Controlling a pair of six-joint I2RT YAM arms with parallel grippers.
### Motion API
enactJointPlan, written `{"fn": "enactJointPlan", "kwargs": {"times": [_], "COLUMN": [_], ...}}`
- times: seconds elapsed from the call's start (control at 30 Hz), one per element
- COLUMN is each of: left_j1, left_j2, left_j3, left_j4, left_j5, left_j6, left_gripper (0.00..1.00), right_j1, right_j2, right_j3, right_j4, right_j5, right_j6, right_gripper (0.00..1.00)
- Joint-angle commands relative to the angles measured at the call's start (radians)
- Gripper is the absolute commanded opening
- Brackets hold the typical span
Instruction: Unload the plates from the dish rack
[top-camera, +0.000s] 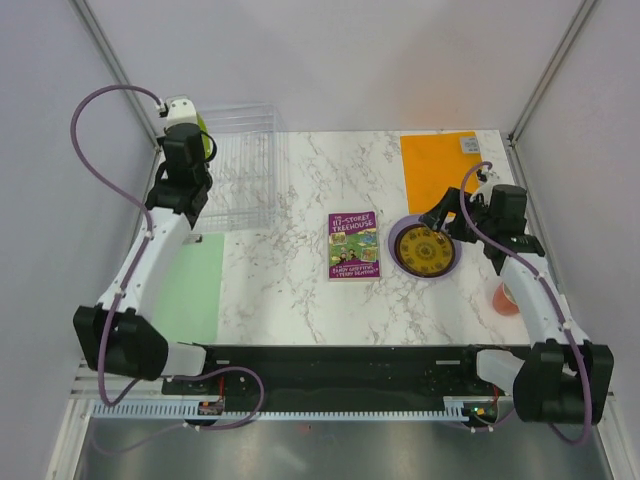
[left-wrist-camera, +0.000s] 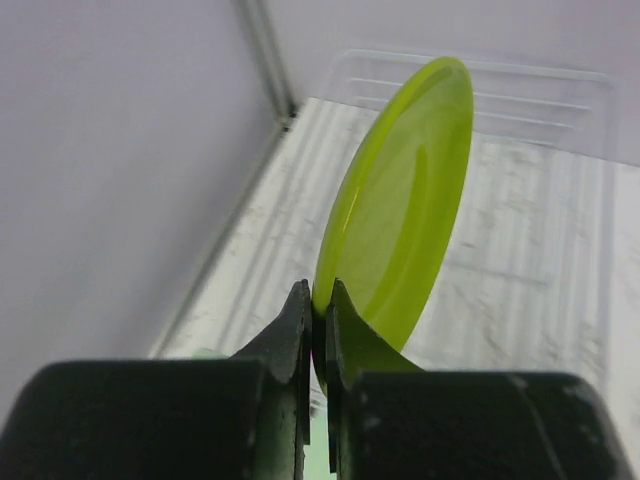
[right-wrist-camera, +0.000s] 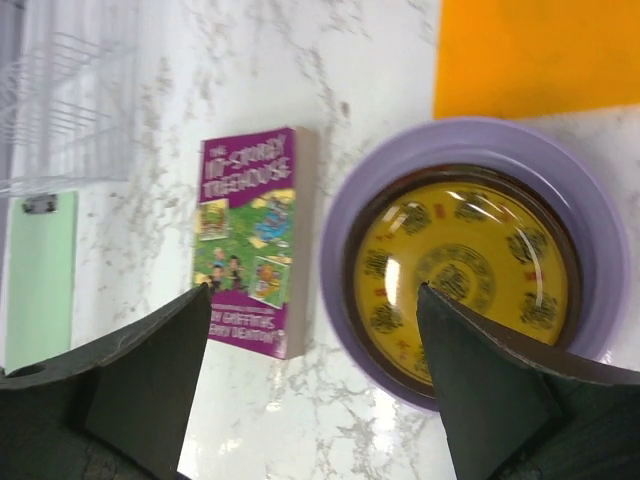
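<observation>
My left gripper (left-wrist-camera: 318, 300) is shut on the lower rim of a lime green plate (left-wrist-camera: 400, 200), which is held up in the air above the left part of the clear dish rack (top-camera: 245, 165). In the top view the lime green plate (top-camera: 204, 136) peeks out beside the left gripper (top-camera: 190, 150). At the right, a yellow patterned plate (right-wrist-camera: 460, 270) lies in a dark red plate (right-wrist-camera: 352, 270), both stacked in a large lavender plate (right-wrist-camera: 590, 230). My right gripper (right-wrist-camera: 312, 300) hangs open over the left edge of this stack, holding nothing.
A purple book (top-camera: 353, 245) lies mid-table, just left of the plate stack. An orange mat (top-camera: 435, 160) is at the back right and a green mat (top-camera: 190, 290) at the near left. An orange-pink cup (top-camera: 503, 297) stands under the right arm. Walls close in on both sides.
</observation>
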Motion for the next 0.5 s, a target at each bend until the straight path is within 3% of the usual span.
{"fn": "enactJointPlan", "kwargs": {"times": [0.0, 0.03, 0.23, 0.47], "left_j1": [-0.047, -0.050, -0.077, -0.141], "left_j2": [-0.135, -0.181, -0.235, -0.297], "left_j3": [-0.044, -0.088, -0.225, -0.394], "left_j4": [-0.161, -0.162, -0.119, 0.032], "left_j5": [0.309, 0.447, 0.806, 0.951], "left_j6": [-0.249, -0.324, -0.504, -0.645], "left_gripper": [0.02, 0.02, 0.02, 0.02], "right_j1": [0.068, 0.120, 0.254, 0.360], "right_j2": [-0.084, -0.098, -0.132, -0.101], "right_j3": [0.031, 0.028, -0.031, -0.045], "right_j4": [0.086, 0.100, 0.261, 0.367], "right_j5": [-0.048, -0.058, -0.084, -0.065], "right_j6": [0.067, 0.081, 0.198, 0.268], "right_gripper": [0.91, 0.91, 0.90, 0.90]}}
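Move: The left hand already holds the green plate high over the rack, the plate's middle about 6 cm ahead of it and 2 cm left. From this hand the book lies some 39 cm right, 7 cm back and 29 cm down; the rack's middle is 12 cm ahead, 4 cm right and 25 cm down. From the open right hand the green plate is roughly 55 cm left, 15 cm ahead and 15 cm up; the plate stack sits 3 cm right, 4 cm ahead and 13 cm down, the book 17 cm left, 3 cm ahead and 14 cm down. Still pinching the green plate by its rim, the left hand swings it about 18 cm right, also back and, after a brief level start, down, towards the book, rolling its left side down and turning clockwise. The empty right hand leaves the plate stack to meet it, some 12 cm left and 7 cm up, fingers staying wide open and tipping up slightly as they turn counter-clockwise. ##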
